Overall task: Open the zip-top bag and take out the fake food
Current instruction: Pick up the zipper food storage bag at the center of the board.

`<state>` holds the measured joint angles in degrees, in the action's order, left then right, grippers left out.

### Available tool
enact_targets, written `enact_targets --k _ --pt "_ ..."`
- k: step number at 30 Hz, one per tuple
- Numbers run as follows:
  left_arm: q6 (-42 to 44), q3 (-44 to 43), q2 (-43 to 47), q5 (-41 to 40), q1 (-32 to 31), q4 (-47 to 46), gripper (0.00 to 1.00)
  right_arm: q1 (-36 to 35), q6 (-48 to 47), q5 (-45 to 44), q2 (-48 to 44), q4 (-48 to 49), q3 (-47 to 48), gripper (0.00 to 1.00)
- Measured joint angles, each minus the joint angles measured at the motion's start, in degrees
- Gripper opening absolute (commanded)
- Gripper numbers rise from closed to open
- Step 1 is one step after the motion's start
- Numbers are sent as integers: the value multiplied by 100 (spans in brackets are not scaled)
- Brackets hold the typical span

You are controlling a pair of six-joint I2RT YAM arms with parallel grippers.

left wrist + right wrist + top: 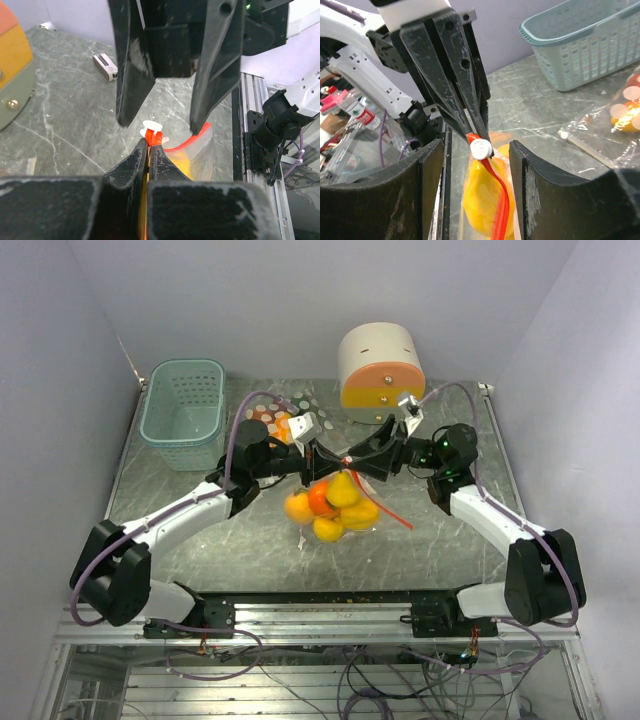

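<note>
The clear zip-top bag [352, 523] hangs over the middle of the table, with yellow and orange fake food [338, 506] inside it. My left gripper [316, 454] is shut on the bag's top edge, pinching the red zip strip [153, 136] at its end. Beside that grip sits the white slider [481, 149]. My right gripper [476, 145] stands open, one finger on each side of the slider and the bag top, touching neither. A yellow fruit [479, 200] shows through the plastic below it. In the left wrist view the right gripper [161, 125] comes down from above.
A teal basket [183, 410] stands at the back left. A large cream-and-orange round container [380, 365] is at the back centre. A second plastic bag with white dots [615, 120] lies flat behind the arms. A small white block [106, 66] rests on the table.
</note>
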<state>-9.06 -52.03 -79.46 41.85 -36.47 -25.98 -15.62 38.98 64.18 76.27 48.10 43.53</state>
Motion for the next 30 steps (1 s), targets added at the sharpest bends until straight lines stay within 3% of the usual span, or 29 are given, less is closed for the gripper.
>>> enact_targets --k 4,7,12,17,21,24,27,30 --pt "85 0 245 26 0 92 7 -223 -96 177 286 -33 195 42" --pt "184 0 361 44 -2 197 7 -313 59 326 531 210 219 22" --pt "291 0 411 -4 4 328 7 -337 645 560 772 1010 177 2" --pt "271 -11 479 -66 -11 306 7 -299 1401 592 874 2133 7 0" --pt "177 -11 472 -164 -70 254 9 -256 1668 538 837 2500 -160 0" --pt "61 -11 431 -212 -81 177 29 -249 1117 372 533 1823 -229 0" --pt "-2 -11 380 -328 -7 101 45 -487 -518 -354 -116 -553 76 0" --pt "-68 -44 334 -481 264 -22 51 -876 -1856 -1344 -402 -2345 640 0"
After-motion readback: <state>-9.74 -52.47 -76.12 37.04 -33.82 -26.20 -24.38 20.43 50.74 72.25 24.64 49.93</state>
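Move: The bag's red zipper end with its white slider is already pinched in the left hand, about 2 cm to the right of that hand's point. From the open right hand it lies roughly 2 cm to the left, 1 cm back and 1 cm lower. The bag's fruit hangs some 12 cm below the right hand, 5 cm back and 5 cm to its left; the drawer chest stands about 23 cm ahead of it, 9 cm to the right and 17 cm lower. The zipper end changes hands in mid-air: the right hand eases about 2 cm left, slightly down and back, and shuts its fingers on the red strip just below the slider. The left hand keeps its pinch while rising about 2 cm, then opens roughly halfway and lets go. As it opens, both hands shift some 2–3 cm forward and a little left, the right turning about 15 degrees clockwise. ##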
